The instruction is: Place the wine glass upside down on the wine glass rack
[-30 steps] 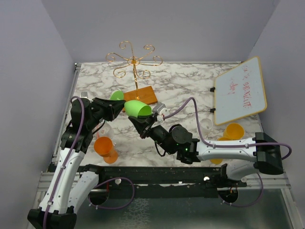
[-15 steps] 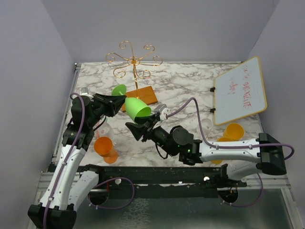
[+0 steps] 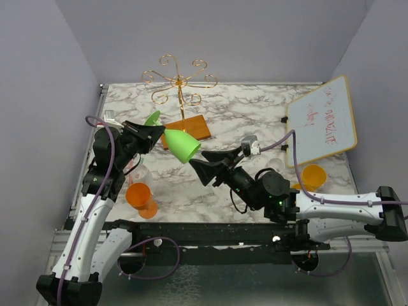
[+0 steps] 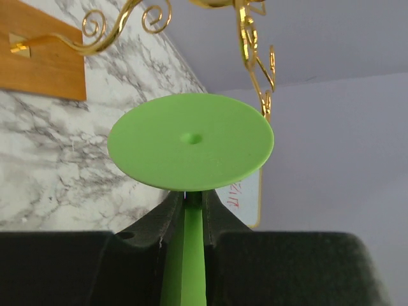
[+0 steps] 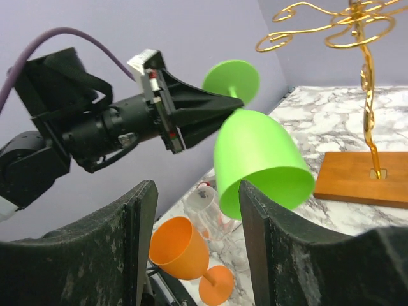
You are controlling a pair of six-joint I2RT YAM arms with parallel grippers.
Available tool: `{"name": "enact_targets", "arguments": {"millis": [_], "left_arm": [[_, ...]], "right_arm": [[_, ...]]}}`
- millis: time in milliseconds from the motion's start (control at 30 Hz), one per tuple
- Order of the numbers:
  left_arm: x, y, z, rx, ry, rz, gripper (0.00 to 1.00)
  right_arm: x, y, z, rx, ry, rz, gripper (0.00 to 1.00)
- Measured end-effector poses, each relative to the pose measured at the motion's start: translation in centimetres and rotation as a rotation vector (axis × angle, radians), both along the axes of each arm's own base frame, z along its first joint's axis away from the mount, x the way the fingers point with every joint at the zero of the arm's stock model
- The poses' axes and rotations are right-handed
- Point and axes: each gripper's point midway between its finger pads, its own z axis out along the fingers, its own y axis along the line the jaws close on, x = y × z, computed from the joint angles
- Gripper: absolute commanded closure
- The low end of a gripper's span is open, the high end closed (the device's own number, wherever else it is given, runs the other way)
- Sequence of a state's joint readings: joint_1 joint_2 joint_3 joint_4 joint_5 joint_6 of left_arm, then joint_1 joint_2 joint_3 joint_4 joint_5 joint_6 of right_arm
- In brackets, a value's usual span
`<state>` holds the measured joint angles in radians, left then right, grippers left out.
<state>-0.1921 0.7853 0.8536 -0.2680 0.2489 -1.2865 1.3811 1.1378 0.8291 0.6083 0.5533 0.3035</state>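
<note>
The green wine glass (image 3: 182,145) hangs in the air, tilted, with its foot (image 4: 191,140) up and its mouth (image 5: 258,162) down toward the right. My left gripper (image 3: 155,132) is shut on the thin stem (image 4: 189,255) just under the foot. My right gripper (image 3: 194,166) is open, a little right of and below the bowl and apart from it. Its fingers (image 5: 137,242) are not around the bowl. The wine glass rack (image 3: 180,80) stands behind with its gold scroll arms (image 4: 252,38) on a wooden base (image 3: 193,127).
An orange wine glass (image 3: 139,194) and a clear glass (image 5: 207,204) stand at the near left under the left arm. Another orange glass (image 3: 312,175) and a clear one (image 3: 276,166) stand at the right. A whiteboard (image 3: 320,121) leans at the right edge.
My right gripper opened, let go of the green bowl and drew back to the right. The left gripper kept its hold on the stem and lifted the glass slightly up and left.
</note>
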Motion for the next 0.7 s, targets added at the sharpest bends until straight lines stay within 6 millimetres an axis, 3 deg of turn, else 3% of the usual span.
{"name": "enact_targets", "arguments": {"millis": [167,400,567,700], "left_arm": [[-0.6,2.2,2.2,0.181,-0.132,0.073,1.0],[-2.5,4.7,6.1,0.464,-0.409,0.134,1.0],[-2.6,4.1,7.8,0.657,-0.601,0.066,1.0],[-2.4,2.9,7.8,0.78,-0.711,-0.029,1.0]], "right_arm": [[0.0,-1.9,-0.6,0.006,0.03,-0.022,0.41],[0.4,-2.6,-1.3,-0.007,0.049,-0.053,0.4],[0.6,-2.8,-1.6,-0.017,0.056,-0.071,0.4],[0.8,-3.0,-1.9,-0.023,0.061,-0.088,0.4]]}}
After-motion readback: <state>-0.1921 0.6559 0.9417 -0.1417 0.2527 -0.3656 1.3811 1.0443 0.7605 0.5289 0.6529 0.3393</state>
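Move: The left hand pinches the green wine glass by its stem. The wine glass rack's hub stands roughly 17 cm ahead of that hand, 6 cm to its right and slightly higher. The orange glass is about 15 cm back, 6 cm left and 23 cm below; the nearer clear glass is 5 cm back, 7 cm left and 25 cm below. From the open right hand, the rack hub is some 27 cm ahead, 4 cm left and slightly below. Left hand lifts the still-pinched glass 8 cm, drifting left, rolling it bowl-down about 60 degrees; right withdraws rightward 3 cm. ##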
